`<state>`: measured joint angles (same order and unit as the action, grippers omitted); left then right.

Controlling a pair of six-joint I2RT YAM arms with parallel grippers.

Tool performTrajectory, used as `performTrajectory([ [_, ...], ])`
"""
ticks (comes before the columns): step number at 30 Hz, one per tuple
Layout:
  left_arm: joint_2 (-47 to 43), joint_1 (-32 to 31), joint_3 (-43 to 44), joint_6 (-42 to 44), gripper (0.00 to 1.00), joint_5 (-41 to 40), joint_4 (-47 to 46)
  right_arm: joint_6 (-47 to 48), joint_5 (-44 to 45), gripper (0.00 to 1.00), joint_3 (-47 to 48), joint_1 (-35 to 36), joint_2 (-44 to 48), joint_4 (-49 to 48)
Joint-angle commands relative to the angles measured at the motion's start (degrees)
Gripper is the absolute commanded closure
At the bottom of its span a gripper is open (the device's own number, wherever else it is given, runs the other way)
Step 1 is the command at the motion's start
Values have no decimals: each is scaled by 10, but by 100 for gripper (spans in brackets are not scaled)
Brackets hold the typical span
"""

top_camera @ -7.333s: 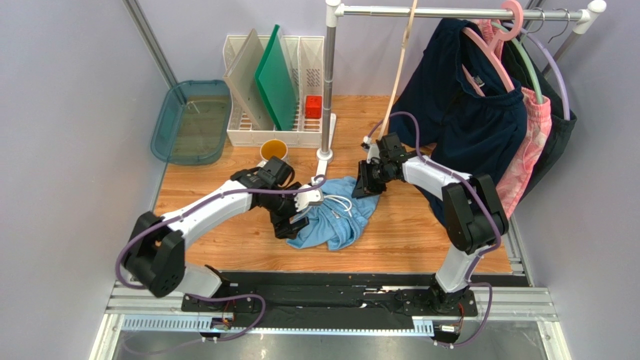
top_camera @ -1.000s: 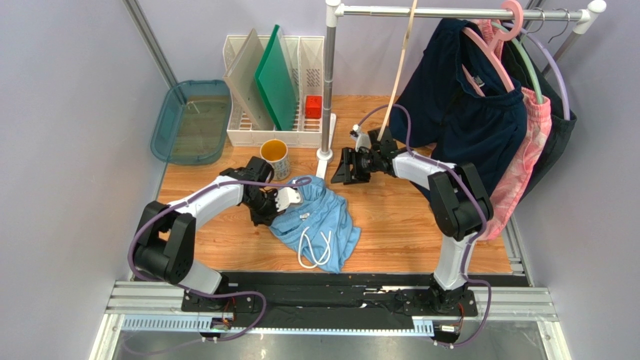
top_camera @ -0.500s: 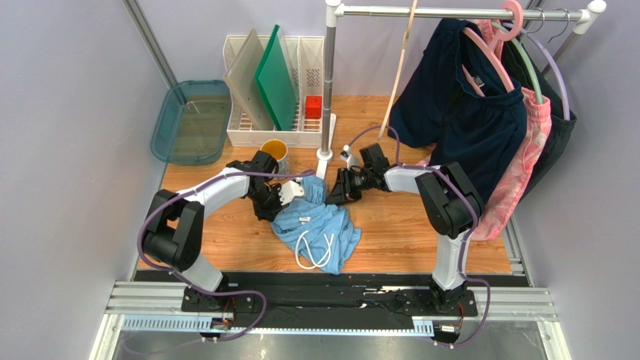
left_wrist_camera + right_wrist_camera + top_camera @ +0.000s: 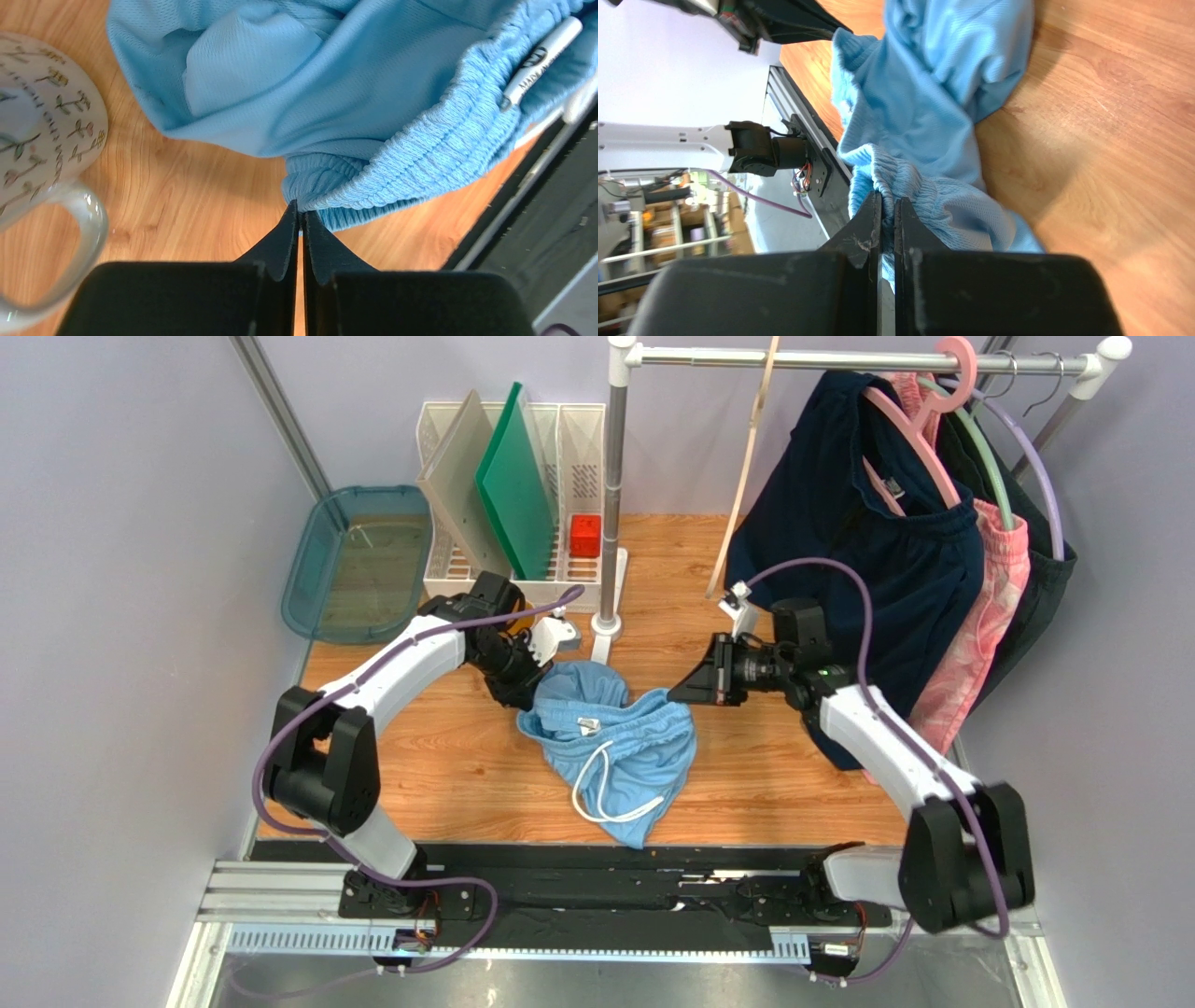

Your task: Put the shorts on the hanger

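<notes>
The light blue shorts (image 4: 613,745) lie crumpled on the wooden table, white drawstring (image 4: 596,791) looping toward the near edge. My left gripper (image 4: 537,683) is shut on the left end of the elastic waistband (image 4: 393,168), fingertips pinching the ribbed edge (image 4: 300,208). From the right, my right gripper (image 4: 679,696) is shut on the other end of the waistband, fabric squeezed between its fingers (image 4: 887,204). The beige hanger (image 4: 744,469) hangs slanted from the rail above and behind, apart from both grippers.
A patterned mug (image 4: 42,140) stands just behind the left gripper. Dish rack (image 4: 512,490) with boards, teal tray (image 4: 358,560) and the rail's post (image 4: 613,490) are at the back. A navy garment (image 4: 870,546) and a pink garment (image 4: 982,630) hang at right.
My right gripper has shut on the waistband and drawn back to the right. The left gripper shifted toward the back with its end. The shorts are now held between them.
</notes>
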<state>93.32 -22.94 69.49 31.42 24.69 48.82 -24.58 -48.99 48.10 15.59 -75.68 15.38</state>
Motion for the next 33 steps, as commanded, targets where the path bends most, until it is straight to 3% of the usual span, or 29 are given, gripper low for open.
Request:
performTrajectory([
  [1, -100, -21, 44, -42, 100, 3, 47, 30, 31, 100, 1, -9, 108, 92],
  [7, -211, -62, 155, -71, 100, -25, 128, 37, 104, 100, 71, -14, 240, 159],
  [13, -197, -90, 351, -58, 100, -57, 265, 61, 158, 100, 189, -14, 279, 192],
  [19, -154, -97, 560, -33, 100, -75, 399, 88, 158, 100, 310, -14, 305, 244],
  [21, -170, -97, 582, -32, 100, -63, 407, 101, 154, 100, 336, -14, 323, 264],
  [27, -244, -106, 542, -72, 100, 6, 364, 94, 135, 100, 383, -14, 345, 302],
  [33, -239, -106, 572, -113, 100, 53, 357, 56, 173, 100, 452, -14, 323, 313],
])
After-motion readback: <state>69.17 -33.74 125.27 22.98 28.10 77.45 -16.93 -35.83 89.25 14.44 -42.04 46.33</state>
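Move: Both hands already pinch the blue shorts' waistband by its ends. The free beige hanger on the rail lies some 16 cm ahead of the right hand, 5 cm to its right and about 20 cm above; the navy shorts hang about 13 cm ahead, 20 cm right and 8 cm up, and the rack foot is 17 cm ahead, 9 cm left, 13 cm down. From the left hand, the hanger is about 14 cm ahead, 24 cm right, 27 cm up; the mug stands 11 cm ahead and 3 cm left, slightly lower. Keeping the waistband pinched at both ends, the two hands hoist the blue shorts steeply upward, the left by nearly 40 cm and the right by about 30, while drawing back towards the base. The right also eases outward to its right, pulling the band wider, and both wrists tilt their fingers up towards level. ##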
